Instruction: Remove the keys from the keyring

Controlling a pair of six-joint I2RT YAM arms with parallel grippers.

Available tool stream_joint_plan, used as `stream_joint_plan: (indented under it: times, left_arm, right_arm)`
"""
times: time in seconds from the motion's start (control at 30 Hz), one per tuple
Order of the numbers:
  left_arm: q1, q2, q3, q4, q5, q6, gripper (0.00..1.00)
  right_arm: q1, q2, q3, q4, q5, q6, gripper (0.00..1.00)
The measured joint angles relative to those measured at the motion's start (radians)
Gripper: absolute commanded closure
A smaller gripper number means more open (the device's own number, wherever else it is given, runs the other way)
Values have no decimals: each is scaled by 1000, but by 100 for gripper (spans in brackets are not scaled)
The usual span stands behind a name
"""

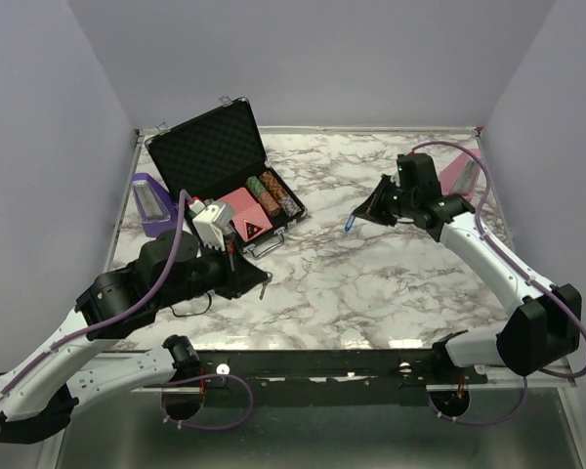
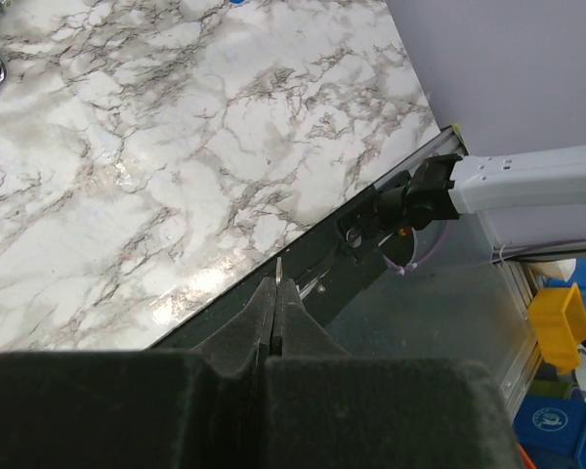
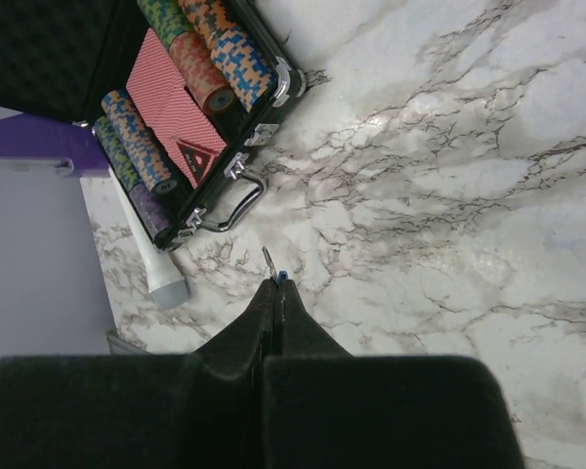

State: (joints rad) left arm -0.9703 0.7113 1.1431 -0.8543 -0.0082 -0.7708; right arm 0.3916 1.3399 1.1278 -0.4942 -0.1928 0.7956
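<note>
My left gripper (image 1: pixel 258 283) hovers over the near-left of the marble table, shut on a thin silver key. In the left wrist view only the key's tip (image 2: pixel 278 268) pokes out past the closed jaws of the left gripper (image 2: pixel 276 284). My right gripper (image 1: pixel 357 218) hangs over the table's right centre, shut on the keyring (image 1: pixel 349 225). In the right wrist view a sliver of its blue tag (image 3: pixel 283 277) and a bit of its thin metal ring (image 3: pixel 270 259) show at the tips of the right gripper (image 3: pixel 277 283). Key and keyring are far apart, each in its own gripper.
An open black poker chip case (image 1: pixel 211 147) with chips and red cards lies at the back left, its handle (image 3: pixel 236 200) facing the middle. A purple stand (image 1: pixel 151 203) is left of it and a pink object (image 1: pixel 462 173) at the back right. The table's front edge (image 2: pixel 322 220) is below my left gripper.
</note>
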Motion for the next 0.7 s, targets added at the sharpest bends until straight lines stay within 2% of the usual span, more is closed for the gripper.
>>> stream_joint_plan:
  times: [0.03, 0.1, 0.27, 0.37, 0.7]
  left_arm:
    - [1, 2, 0, 0, 0, -1, 100]
    - [1, 3, 0, 0, 0, -2, 100]
    - [2, 6, 0, 2, 0, -2, 100]
    - [3, 11, 0, 5, 0, -5, 100]
    - [3, 27, 0, 24, 3, -9, 100]
  right_arm:
    - [-3, 10, 2, 0, -10, 0, 99]
    - [-8, 24, 13, 0, -32, 0, 84]
    - [-14, 40, 58, 12, -78, -5, 36]
    - [-14, 39, 67, 27, -95, -15, 30]
    - [-16, -4, 67, 31, -119, -37, 28]
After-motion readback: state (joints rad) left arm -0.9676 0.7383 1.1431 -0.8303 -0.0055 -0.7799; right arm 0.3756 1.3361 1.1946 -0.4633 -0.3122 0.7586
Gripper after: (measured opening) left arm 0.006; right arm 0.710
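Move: The right hand holds the blue tag of the keyring over bare marble; the table spot it is meant for is about 9 cm below this hand, some 3 cm back and 2 cm left. From the same hand, the chip case's handle is roughly 25 cm left and 4 cm back, and the case's middle about 32 cm left and 6 cm ahead. From the left hand, that spot lies around 19 cm ahead, 25 cm right and 20 cm below. The right fingers let go of the keyring's blue tag above the open marble, spreading from shut to about two-thirds open. As they part, the hand rises some 4 cm, easing about 1.5 cm left, and turns slightly counter-clockwise with its fingertips tipping up a few degrees. The left hand stays nearly in place, shut on the key. ##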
